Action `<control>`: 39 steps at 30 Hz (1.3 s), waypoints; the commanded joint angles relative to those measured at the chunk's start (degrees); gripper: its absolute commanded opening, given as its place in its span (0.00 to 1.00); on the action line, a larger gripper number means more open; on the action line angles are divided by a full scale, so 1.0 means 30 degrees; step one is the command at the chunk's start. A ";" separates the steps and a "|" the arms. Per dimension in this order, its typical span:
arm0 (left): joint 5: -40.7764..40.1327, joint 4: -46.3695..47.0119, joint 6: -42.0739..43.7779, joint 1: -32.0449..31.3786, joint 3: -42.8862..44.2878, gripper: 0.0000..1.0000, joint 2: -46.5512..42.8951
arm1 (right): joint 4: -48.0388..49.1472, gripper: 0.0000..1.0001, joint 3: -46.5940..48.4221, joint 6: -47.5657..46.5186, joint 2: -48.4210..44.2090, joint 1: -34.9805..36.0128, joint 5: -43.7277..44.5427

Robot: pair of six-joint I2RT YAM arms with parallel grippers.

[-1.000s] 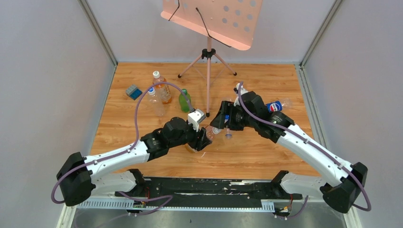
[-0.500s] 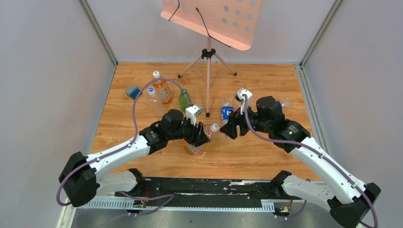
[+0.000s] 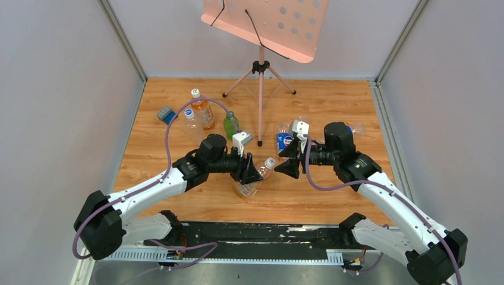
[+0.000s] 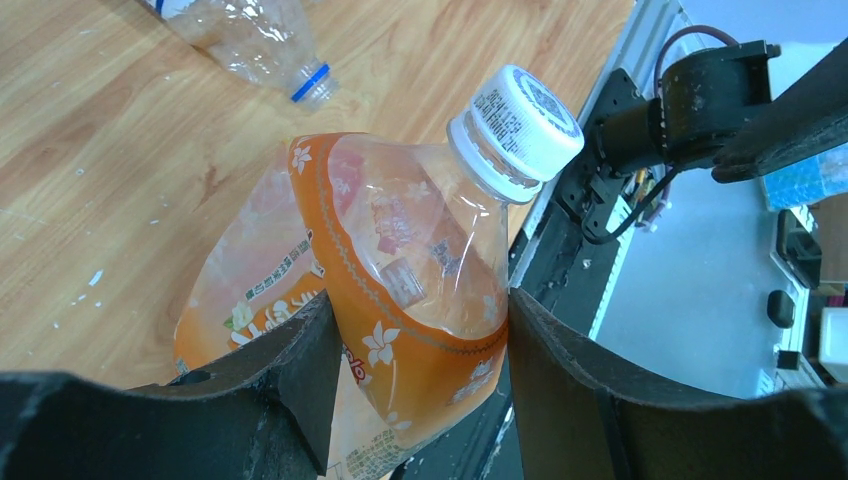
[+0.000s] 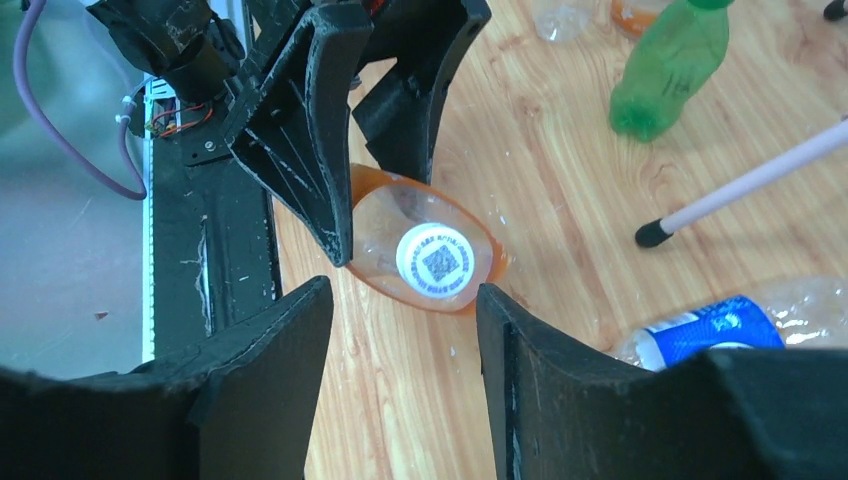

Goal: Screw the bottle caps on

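Note:
My left gripper is shut on the shoulder of a clear bottle with an orange flowered label. The bottle is tilted, neck pointing right, above the wooden table in the top view. A white bottle cap sits on its neck, also visible from above. My right gripper faces that cap end on. It is open, its jaws standing short of the cap with nothing between them. From above, the right gripper sits just right of the cap.
At the back left stand an orange bottle with a white cap, a clear bottle with a blue cap and a green bottle. A blue-labelled bottle lies mid-table. A blue-grey block and a music stand tripod are further back.
The right arm has turned its gripper to face the cap, jaws narrowing. The left gripper has shifted slightly with the bottle, still holding it.

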 commanded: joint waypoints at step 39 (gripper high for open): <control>-0.6385 0.5341 -0.2447 -0.0937 0.0278 0.00 -0.0607 | -0.0225 0.00 0.0714 1.5532 0.4041 0.2536 0.8709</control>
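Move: The white cap, already sitting on the neck of the orange-labelled bottle in the left hand, lies about 3 cm left of the right hand point, 1 cm ahead and 3 cm lower. On the table some 18 cm below that hand, the Pepsi bottle lies 15 cm ahead and 3 cm right, the clear bottle 17 cm ahead and 10 cm right. From the left hand the cap is about 6 cm right, 1 cm ahead and 5 cm up. The right hand eases left and down, about 2 cm each, to bring its part-open fingers around the white cap and close them on it, while the left hand keeps hold of the bottle and drifts back 1 cm. With the cap pinched, the right hand swings forward some 3 cm, rolling and turning clockwise about 25 degrees, and the left hand comes forward with it. ##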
